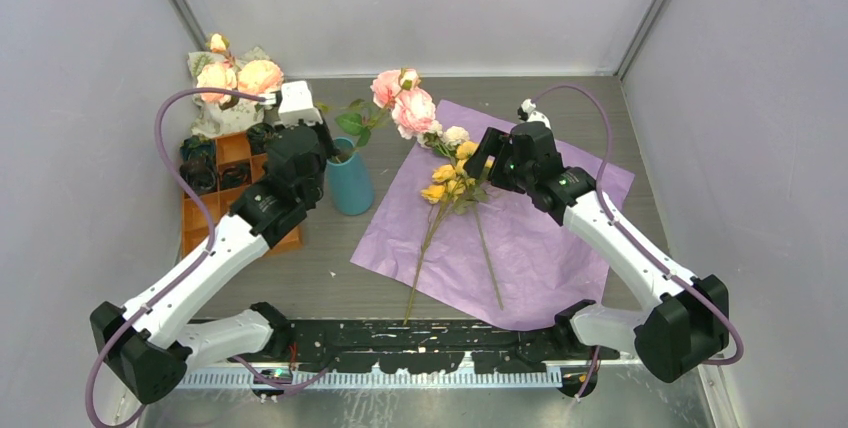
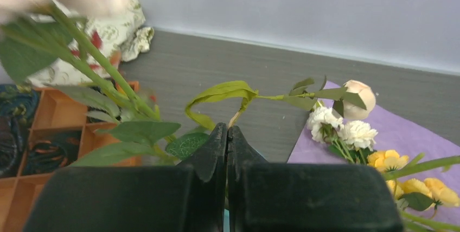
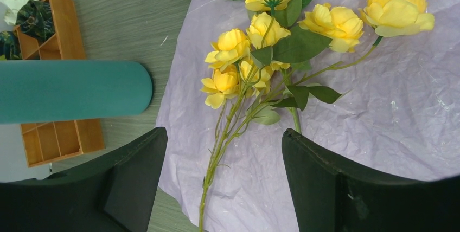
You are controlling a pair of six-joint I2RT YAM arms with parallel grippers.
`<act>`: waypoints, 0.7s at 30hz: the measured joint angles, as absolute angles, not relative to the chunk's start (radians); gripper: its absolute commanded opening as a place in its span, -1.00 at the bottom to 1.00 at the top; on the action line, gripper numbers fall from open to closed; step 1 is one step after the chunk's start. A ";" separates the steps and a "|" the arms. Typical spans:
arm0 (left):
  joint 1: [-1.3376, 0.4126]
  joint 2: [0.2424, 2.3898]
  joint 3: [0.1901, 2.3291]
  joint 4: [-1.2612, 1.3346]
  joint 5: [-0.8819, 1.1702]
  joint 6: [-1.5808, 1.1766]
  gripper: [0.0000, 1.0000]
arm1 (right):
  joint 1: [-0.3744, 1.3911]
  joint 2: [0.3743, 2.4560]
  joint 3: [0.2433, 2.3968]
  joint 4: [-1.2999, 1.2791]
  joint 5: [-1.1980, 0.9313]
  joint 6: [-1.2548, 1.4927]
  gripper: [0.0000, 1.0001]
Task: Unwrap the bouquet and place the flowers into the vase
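Observation:
The teal vase (image 1: 350, 186) (image 3: 76, 91) stands left of the spread lilac paper (image 1: 540, 238) (image 3: 401, 107). My left gripper (image 1: 328, 146) (image 2: 228, 129) hangs over the vase mouth, shut on the thin stem of the pink roses (image 1: 405, 103), whose bud (image 2: 358, 96) leans over the paper's corner. Peach roses (image 1: 238, 78) lean left; their stems (image 2: 97, 64) run down beside the gripper, lower ends hidden. Yellow flowers (image 1: 450, 183) (image 3: 260, 31) and small white ones (image 1: 455, 135) (image 2: 342, 129) lie on the paper. My right gripper (image 1: 490, 158) (image 3: 222, 134) hovers open above the yellow stems, holding nothing.
An orange compartment tray (image 1: 225, 198) (image 3: 59, 47) (image 2: 54, 113) with dark bundles sits left of the vase. A cream printed cloth bag (image 1: 215, 113) (image 2: 114, 31) lies behind the tray near the back wall. Grey walls close in three sides.

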State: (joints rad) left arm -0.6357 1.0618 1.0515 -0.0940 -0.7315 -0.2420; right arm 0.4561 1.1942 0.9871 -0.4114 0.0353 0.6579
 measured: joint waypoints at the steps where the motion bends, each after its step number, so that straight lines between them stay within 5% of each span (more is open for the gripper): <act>1: -0.635 1.065 1.039 -0.093 -0.730 -0.256 -1.00 | 0.456 1.194 0.987 -0.411 0.034 0.658 0.65; 21: -0.635 1.158 0.897 -0.002 -0.722 -0.364 -1.00 | 0.456 1.209 0.987 -0.397 0.023 0.658 0.65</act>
State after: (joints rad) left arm -0.6346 1.1576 0.8974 -0.0025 -0.7223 -0.3641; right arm 0.4561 1.2087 0.9871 -0.3965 0.0235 0.6579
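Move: The teal vase, where the held peach rose is being taken, has its middle roughly 23 cm below the left hand, about 2 cm ahead and 2 cm to its right. Pink blooms leaning out of it stand some 12 cm right and 3 cm ahead, slightly lower; the wooden organizer is about 17 cm left, level fore and aft, 31 cm down. From the idle right hand, the vase lies some 24 cm left, level fore and aft, 8 cm lower. The peach rose's stem, still pinched in the left hand's shut fingertips, is lowered over the vase mouth: the hand sinks about 8 cm, quickly at first and then easing, with a slight drift forward and right, while the forward-pointing fingers tip down some 5 degrees. ##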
